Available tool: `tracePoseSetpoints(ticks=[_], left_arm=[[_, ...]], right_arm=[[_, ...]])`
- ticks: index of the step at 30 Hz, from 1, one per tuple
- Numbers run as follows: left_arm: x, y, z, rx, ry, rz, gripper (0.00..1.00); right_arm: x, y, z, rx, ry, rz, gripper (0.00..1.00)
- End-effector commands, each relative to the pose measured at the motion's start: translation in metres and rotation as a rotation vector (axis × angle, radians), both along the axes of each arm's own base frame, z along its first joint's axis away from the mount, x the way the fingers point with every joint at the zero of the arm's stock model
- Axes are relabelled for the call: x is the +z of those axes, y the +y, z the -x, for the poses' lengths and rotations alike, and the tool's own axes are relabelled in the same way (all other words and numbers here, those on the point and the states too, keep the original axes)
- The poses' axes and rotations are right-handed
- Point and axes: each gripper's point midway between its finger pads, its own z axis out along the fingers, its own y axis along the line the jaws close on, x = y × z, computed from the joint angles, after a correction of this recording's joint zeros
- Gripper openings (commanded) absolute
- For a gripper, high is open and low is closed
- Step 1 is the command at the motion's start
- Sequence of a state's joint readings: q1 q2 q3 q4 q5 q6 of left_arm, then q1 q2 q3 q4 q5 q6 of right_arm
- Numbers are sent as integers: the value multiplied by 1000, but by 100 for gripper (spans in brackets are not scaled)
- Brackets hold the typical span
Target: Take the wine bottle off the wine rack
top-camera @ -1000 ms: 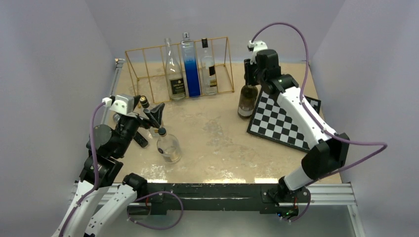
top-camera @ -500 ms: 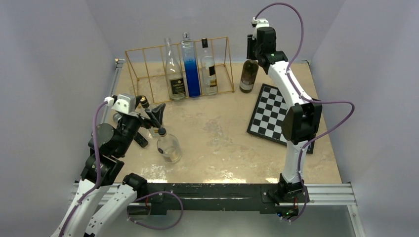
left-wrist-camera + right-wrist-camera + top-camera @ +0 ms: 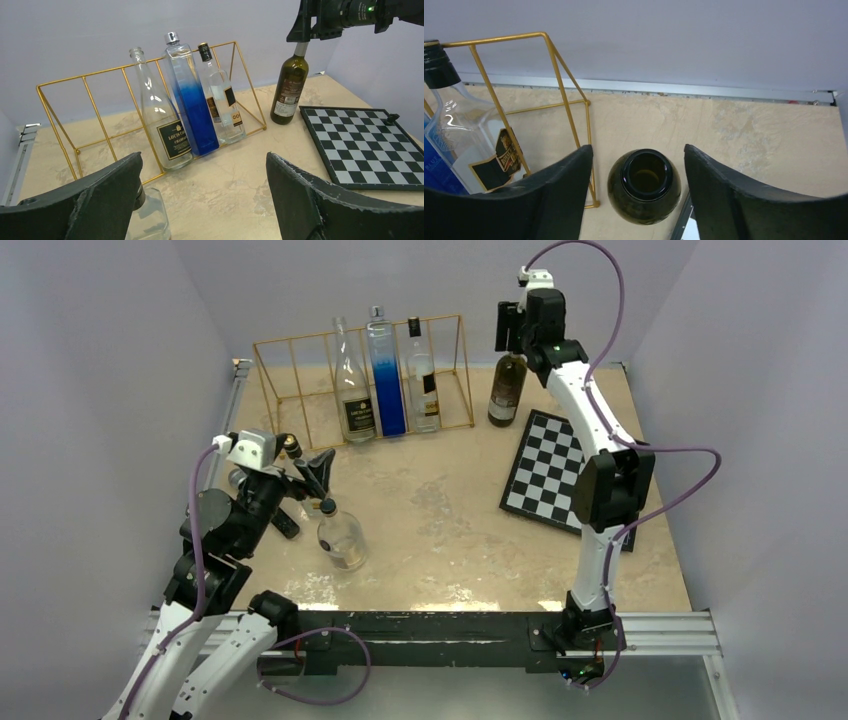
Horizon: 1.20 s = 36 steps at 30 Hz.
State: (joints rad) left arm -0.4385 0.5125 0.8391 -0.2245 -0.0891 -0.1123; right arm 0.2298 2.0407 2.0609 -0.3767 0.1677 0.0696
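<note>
The gold wire wine rack (image 3: 300,337) stands at the back with three bottles in its right slots: a clear one with a dark label (image 3: 352,390), a blue one (image 3: 385,385) and a clear black-capped one (image 3: 424,380). A dark green wine bottle (image 3: 506,390) stands upright on the table just right of the rack. My right gripper (image 3: 512,335) hovers over its neck. In the right wrist view my right gripper (image 3: 638,150) is open, with gaps on both sides of the bottle's mouth (image 3: 644,175). My left gripper (image 3: 305,475) is open wide and empty.
A chessboard (image 3: 560,475) lies right of the green bottle. A small clear bottle (image 3: 342,538) stands by my left gripper, low between its fingers in the left wrist view. Grey walls close in the table on three sides.
My right arm carried the green bottle from beside the chessboard's left edge back toward the far wall, stood it right of the rack, and its jaws have parted off the neck. Left arm unmoved.
</note>
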Motion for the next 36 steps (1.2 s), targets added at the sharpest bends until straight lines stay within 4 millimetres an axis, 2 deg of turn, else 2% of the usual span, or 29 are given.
tracePoseSetpoints(ticks=[1, 3, 6, 10, 14, 18, 24, 26, 27, 30, 34, 36], left_arm=[[15, 3, 2, 12, -46, 23, 97], [16, 4, 3, 12, -51, 25, 97], [18, 5, 5, 14, -58, 27, 97], [20, 7, 7, 17, -67, 30, 97], [21, 9, 8, 26, -71, 33, 97], [23, 10, 10, 29, -79, 38, 97], [26, 15, 14, 41, -95, 47, 97], [27, 15, 14, 39, -97, 49, 97], [27, 14, 15, 36, -97, 50, 97], [27, 13, 16, 30, -98, 53, 97], [29, 14, 17, 30, -105, 57, 97], [30, 15, 18, 32, -107, 58, 97]], right_arm=[[85, -8, 10, -45, -184, -56, 74], [94, -7, 16, -58, -197, -77, 76], [109, 9, 24, -43, -233, -75, 79], [119, 40, 30, -29, -288, -11, 85], [115, 82, 31, 49, -298, -16, 89], [84, 129, 26, 145, -242, -82, 87], [17, 172, 17, 193, -86, -241, 85], [-7, 182, 12, 206, -22, -263, 85], [-12, 188, 10, 219, -4, -274, 85], [-43, 194, 6, 209, 58, -260, 86], [-60, 200, 6, 208, 86, -259, 94], [-67, 204, 6, 199, 94, -257, 94]])
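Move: Between the right hand's loosened fingers is the wine bottle's neck, its middle about 12 cm straight below. Next goes the hand to the clear black-capped bottle in the rack, some 20 cm left, 3 cm ahead and 12 cm lower. The blue bottle stands about 9 cm to the left of that one, level with it. From the left hand the black-capped bottle lies roughly 38 cm ahead, 23 cm right and 20 cm below. Leaving the wine bottle's neck, the right hand lifts about 8 cm while easing back, swings left some 19 cm over the rack's right end, then sinks about 20 cm and forward again in front of the clear black-capped bottle. Its fingers spread nearly wide; the wrist first tips up, then down, and rolls left side up. The left hand drifts slightly back, up and left. ##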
